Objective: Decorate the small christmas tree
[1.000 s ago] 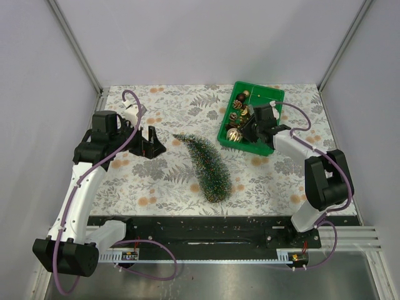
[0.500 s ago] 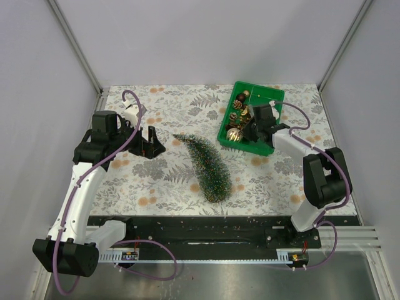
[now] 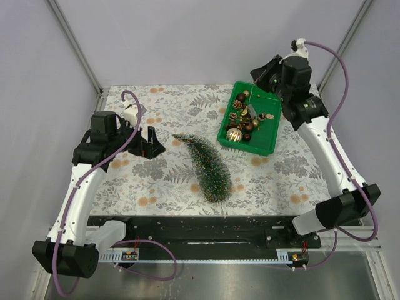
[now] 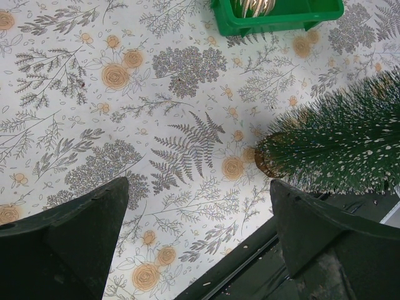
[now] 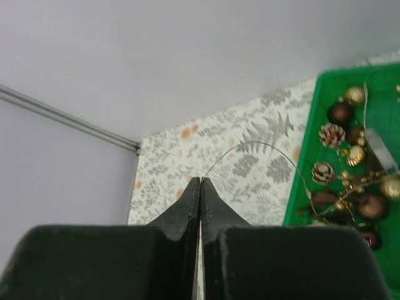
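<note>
The small christmas tree lies on its side mid-table, with its wooden base toward the near edge. It also fills the right of the left wrist view. My left gripper hovers wide open just left of the tree's tip, with nothing between the jaws. My right gripper is raised above the far side of the green bin. It is shut on a thin wire, which arcs down into the ornaments in the bin.
The bin holds pine cones, gold balls and brown balls. The floral tablecloth covers the table. Grey walls close off the back and both sides. A black rail runs along the near edge.
My right gripper closed while down in the bin, then rose up and toward the back wall with the thin wire in its jaws. The left arm and the tree have not moved.
</note>
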Robot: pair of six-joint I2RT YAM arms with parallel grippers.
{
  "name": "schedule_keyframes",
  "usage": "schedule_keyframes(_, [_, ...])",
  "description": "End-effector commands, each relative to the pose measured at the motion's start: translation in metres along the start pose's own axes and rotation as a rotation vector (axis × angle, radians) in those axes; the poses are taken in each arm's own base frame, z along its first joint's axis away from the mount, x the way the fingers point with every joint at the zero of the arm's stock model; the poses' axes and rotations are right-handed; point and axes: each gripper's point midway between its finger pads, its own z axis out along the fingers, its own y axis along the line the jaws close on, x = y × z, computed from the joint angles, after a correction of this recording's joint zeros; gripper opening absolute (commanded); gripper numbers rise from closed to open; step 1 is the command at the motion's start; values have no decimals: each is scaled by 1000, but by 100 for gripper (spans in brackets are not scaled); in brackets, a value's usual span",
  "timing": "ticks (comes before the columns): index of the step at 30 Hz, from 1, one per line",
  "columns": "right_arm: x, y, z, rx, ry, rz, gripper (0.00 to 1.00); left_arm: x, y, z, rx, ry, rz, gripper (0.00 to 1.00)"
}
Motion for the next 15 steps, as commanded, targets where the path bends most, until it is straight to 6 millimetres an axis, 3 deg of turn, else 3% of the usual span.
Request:
schedule_keyframes(1, [-28,33,-22,-84,-16,-92,0,-20,-6,-11,-8,-72,50,99])
schedule_keyframes(8, [-55,139,-59,-309,-31,-254,0,-44,-5,-10,-11,-117,59,99])
schedule_keyframes(11, [-54,173,-65,-365,-29,-322,0,-67,-3,-12,-28,-158,83,99])
schedule_keyframes(15, [-67,212,-93,-490,-79,-347,0,-91,-4,-18,-45,-212,78,99])
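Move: The christmas tree's middle lies some 23 cm back from the right hand, about 14 cm to its left and 20 cm below it. The green bin's middle is about level with that hand and 5 cm to its right, some 33 cm down. In the bin, the striped ball lies roughly 6 cm back, 2 cm left and 31 cm below. From the left hand, the tree's middle is about 18 cm to the right, 5 cm back and 8 cm lower. Still pinching a thin ornament thread between its shut fingertips, the right hand climbs about 19 cm away from the bin, swinging left some 9 cm and drawing back about 5 cm to the tree's side. Its fingers tip up about 20 degrees and turn counter-clockwise almost as much. Late on, the empty, open left hand rises about 4 cm and edges forward. ##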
